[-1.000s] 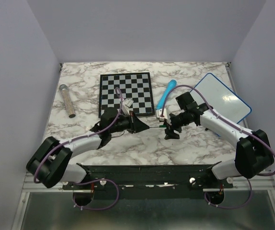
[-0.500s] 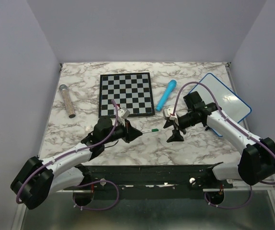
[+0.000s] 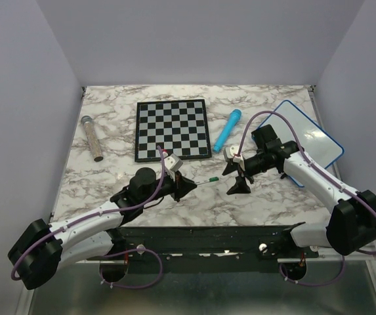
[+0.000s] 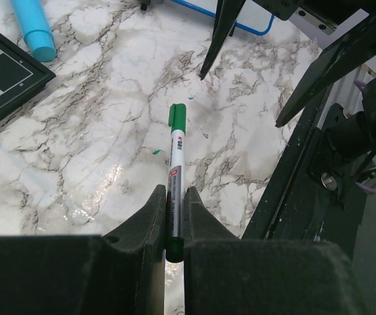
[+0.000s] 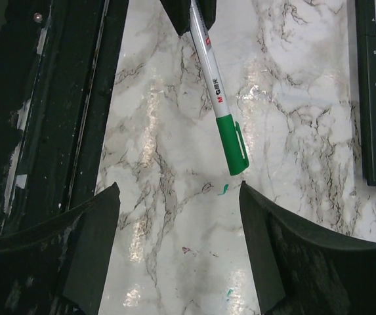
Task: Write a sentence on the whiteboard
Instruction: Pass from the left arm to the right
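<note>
My left gripper (image 4: pixel 173 191) is shut on the rear end of a white marker (image 4: pixel 176 151) with a green cap, held low over the marble table (image 3: pixel 109 170). The capped end points at my right gripper (image 5: pixel 179 187), which stands open just beyond it with nothing between its fingers. From above, the left gripper (image 3: pixel 189 184) and right gripper (image 3: pixel 233 178) face each other with the marker (image 3: pixel 206 180) between them. The whiteboard (image 3: pixel 312 134), white with a blue rim, lies at the right behind the right arm, partly covered by it. The sentence is not in view.
A black-and-white chessboard (image 3: pixel 171 128) lies at the middle back. A blue cylinder (image 3: pixel 228 128) rests beside it, and a grey tube (image 3: pixel 92 138) lies at the far left. The black base rail (image 3: pixel 201 233) runs along the near edge. Small green marks dot the table (image 5: pixel 222 190).
The grippers have drawn apart. My left arm pulled back to the near left with the marker. My right gripper opened wider and came off the marker's capped end.
</note>
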{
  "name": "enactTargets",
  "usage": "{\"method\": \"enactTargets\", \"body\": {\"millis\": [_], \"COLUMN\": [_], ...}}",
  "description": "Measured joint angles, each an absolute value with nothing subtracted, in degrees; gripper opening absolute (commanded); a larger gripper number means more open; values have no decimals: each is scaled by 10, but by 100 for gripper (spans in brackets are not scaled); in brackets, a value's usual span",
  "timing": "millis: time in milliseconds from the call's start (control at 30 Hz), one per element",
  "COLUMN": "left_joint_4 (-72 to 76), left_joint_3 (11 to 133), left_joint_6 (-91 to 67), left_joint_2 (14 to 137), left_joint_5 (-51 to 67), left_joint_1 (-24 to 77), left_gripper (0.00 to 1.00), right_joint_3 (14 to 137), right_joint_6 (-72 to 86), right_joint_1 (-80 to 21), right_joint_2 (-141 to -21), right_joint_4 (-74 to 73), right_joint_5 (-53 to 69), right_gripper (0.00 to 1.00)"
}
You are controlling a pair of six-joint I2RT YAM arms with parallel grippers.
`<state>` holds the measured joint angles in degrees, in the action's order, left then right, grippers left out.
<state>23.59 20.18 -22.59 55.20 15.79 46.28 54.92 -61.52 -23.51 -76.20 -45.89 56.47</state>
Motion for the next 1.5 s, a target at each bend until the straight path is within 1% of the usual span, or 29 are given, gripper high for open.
{"method": "enactTargets", "body": {"millis": [200,367,500,533,700,833,900,1000,1100,1133,1200,1233,1267,1300,1333,1433,1500], "left_joint_4": [244,256,265,268,278,278,278,287,293,294,296,298,300,302,303,300,289], "left_joint_3": [202,202,202,202,202,202,202,202,202,202,202,202,202,202,202,206,219], "left_joint_6": [-218,-216,-216,-216,-217,-218,-220,-223,-225,-226,-228,-230,-230,-232,-233,-231,-231], "left_joint_2": [563,584,593,593,592,590,588,586,586,586,591,594,597,600,603,608,615], "left_joint_5": [152,153,155,155,157,164,170,178,187,190,195,199,201,204,206,211,213], "left_joint_1": [477,495,502,503,504,505,506,507,507,507,506,506,506,506,506,506,506], "left_gripper": [0,0,0,0,0,0,0,0,0,0,0,2,9,18,33,44,46], "right_joint_3": [548,545,542,542,542,542,542,542,542,542,542,542,542,542,542,542,542], "right_joint_6": [-589,-570,-563,-561,-565,-570,-573,-576,-580,-583,-590,-594,-597,-600,-602,-609,-611], "right_joint_1": [-252,-273,-281,-282,-296,-307,-309,-310,-312,-314,-316,-316,-317,-318,-319,-321,-326], "right_joint_2": [-775,-793,-798,-800,-816,-825,-826,-826,-826,-826,-826,-826,-825,-824,-823,-818,-815], "right_joint_4": [-434,-411,-401,-400,-400,-399,-400,-400,-401,-404,-408,-413,-417,-421,-423,-431,-432], "right_joint_5": [566,560,554,552,540,529,529,529,529,529,524,522,519,516,514,510,510], "right_gripper": [79,76,68,65,54,41,39,30,10,1,1,1,1,1,1,1,1]}}
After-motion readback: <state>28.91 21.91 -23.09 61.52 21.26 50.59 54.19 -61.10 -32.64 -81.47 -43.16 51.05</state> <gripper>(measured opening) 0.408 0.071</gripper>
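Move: The left hand holds the marker near its tail, green cap reaching towards the open right gripper, which is about 12 cm to the left hand's right, level in depth and 5 cm higher. From the right hand the green cap is some 5 cm left, 2 cm ahead and 4 cm below. The chessboard lies roughly 33 cm ahead, 9 cm left and 14 cm below the left hand; the blue tube about 30 cm ahead, 4 cm right and 13 cm below the right. Down and to its left, then drawing back a little, the right hand travels about 5 cm to the marker's cap and gradually shuts its fingers, pinching the green end. The left hand brings the marker to meet it, some 4 cm back and right with a clockwise turn of roughly 10 degrees, and starts opening its fingers only once the right has closed. ##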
